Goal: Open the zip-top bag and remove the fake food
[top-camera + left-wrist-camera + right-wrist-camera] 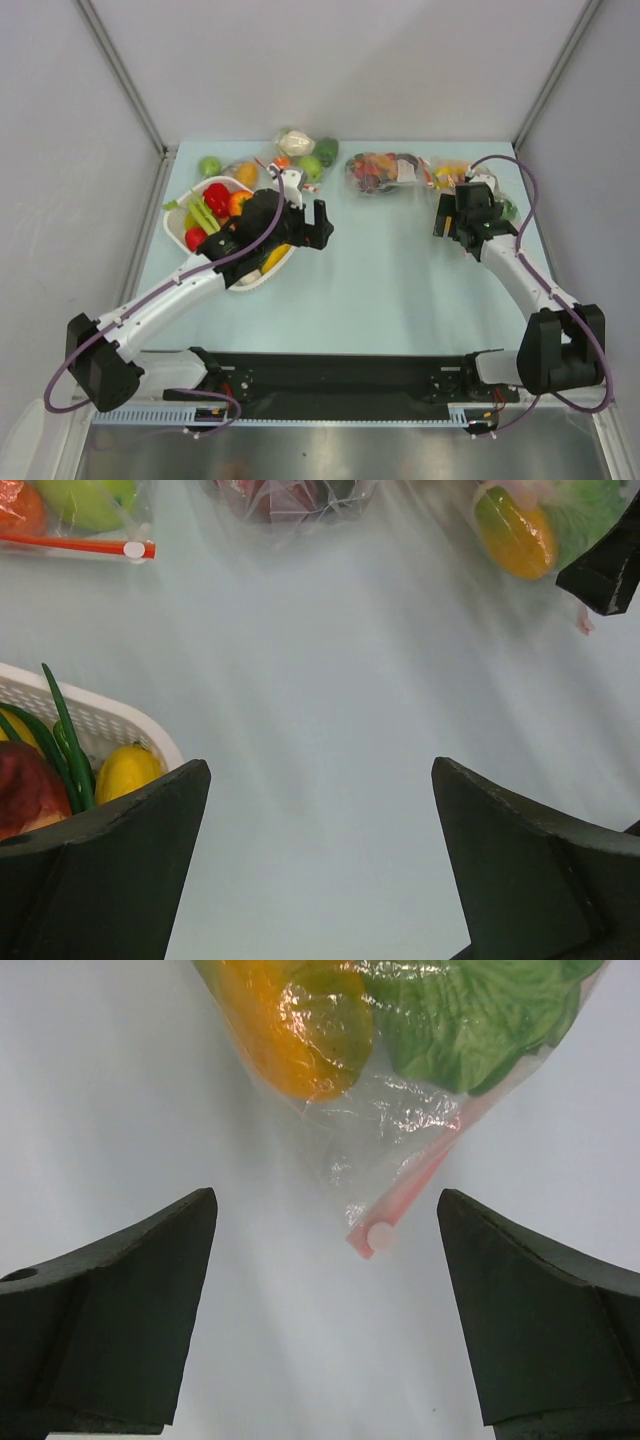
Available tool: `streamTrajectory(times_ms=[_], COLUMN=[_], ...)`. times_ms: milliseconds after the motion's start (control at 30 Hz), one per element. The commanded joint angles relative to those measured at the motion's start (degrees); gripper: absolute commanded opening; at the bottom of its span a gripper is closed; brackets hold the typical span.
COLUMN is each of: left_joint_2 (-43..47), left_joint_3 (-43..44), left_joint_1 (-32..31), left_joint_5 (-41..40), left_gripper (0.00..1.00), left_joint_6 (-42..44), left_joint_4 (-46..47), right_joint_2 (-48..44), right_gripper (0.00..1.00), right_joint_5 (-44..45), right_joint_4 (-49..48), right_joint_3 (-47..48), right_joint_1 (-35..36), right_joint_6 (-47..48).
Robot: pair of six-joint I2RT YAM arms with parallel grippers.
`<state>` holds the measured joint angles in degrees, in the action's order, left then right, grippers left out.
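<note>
The zip-top bag [448,174] lies at the back right of the table, and my right arm covers part of it. In the right wrist view its pinkish-red zip strip [412,1192] ends in a white slider [380,1237] just ahead of my right gripper [325,1200]. That gripper is open and holds nothing. The fake food sits inside the bag: an orange-yellow fruit [300,1030] and a green lettuce [470,1020]. My left gripper [320,770] is open over bare table, beside the white basket [110,720]. From there the bag [520,530] shows far off at the upper right.
The white basket [178,232] holds red peppers, green pieces and a yellow fruit. A clear bag with dark purple items [380,172] lies at the back centre. Another bag, with cauliflower and green fruit [300,155], lies back left. Grey walls close off the table's far and side edges.
</note>
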<state>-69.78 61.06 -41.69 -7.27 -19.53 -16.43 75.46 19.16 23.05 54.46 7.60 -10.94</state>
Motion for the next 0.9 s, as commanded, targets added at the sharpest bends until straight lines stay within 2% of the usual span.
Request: streamTrajectory(times_ms=[0,300,400,433,500,600,633,700,733,867], left_joint_2=[-0.2,1.8,3.0,3.2,3.8,4.4,4.5,4.5,4.5,3.7], left_joint_3=[-0.2,-0.9,-1.7,-1.9,-2.4,-3.3,-3.7,-4.3,-4.4,-4.2], left_joint_1=[-0.3,-0.3,-0.4,-0.5,-0.7,-1.2,-1.3,-1.8,-2.1,-4.1], left_joint_5=[1.0,0.5,0.2,0.1,-0.6,-1.3,-1.5,-1.7,-1.7,-1.8], left_gripper=[1.0,1.0,1.0,1.0,1.0,1.0,1.0,1.0,1.0,1.0], left_joint_6=[-0.9,0.1,0.0,0.0,0.1,0.3,0.2,0.0,-0.1,0.5], left_joint_4=[2.5,1.2,1.0,0.9,0.5,0.4,0.5,1.0,1.2,2.9], right_joint_2=[1.5,7.9,10.9,12.2,13.0,12.7,12.6,12.5,12.7,12.1], right_gripper=[0.97,0.95,0.88,0.8,0.7,0.42,0.25,0.12,0.0,0.0], right_joint_5=[7.6,12.5,13.1,13.2,13.5,12.1,11.9,10.0,9.3,2.9], right_joint_4=[2.7,2.3,0.8,0.7,1.2,1.5,1.6,2.3,2.8,7.0], right_joint_3=[1.3,-0.1,0.3,0.9,1.8,2.5,2.6,3.5,3.9,8.1], right_joint_1=[2.2,3.4,3.3,3.2,3.3,3.5,3.5,3.7,3.8,6.0], right_joint_6=[-0.9,-0.8,0.5,1.1,1.6,2.2,2.2,2.2,2.2,0.7])
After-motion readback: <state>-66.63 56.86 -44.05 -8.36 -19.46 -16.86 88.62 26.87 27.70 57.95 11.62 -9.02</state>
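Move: The zipper corner of the nearest bag lies about 7 cm below the open right hand, a centimetre back and to its right. Inside that bag, the mango is some 5 cm ahead and 3 cm right, the lettuce 6 cm ahead and 11 cm right. The bag of dark fruit lies about 16 cm ahead and 14 cm left. From the left hand, the corner is roughly 30 cm right, 3 cm ahead and 17 cm lower. Right hand sinks about 7 cm, tipping steeper, pinches the bag's zipper corner shut between its fingertips, then rises slightly. ##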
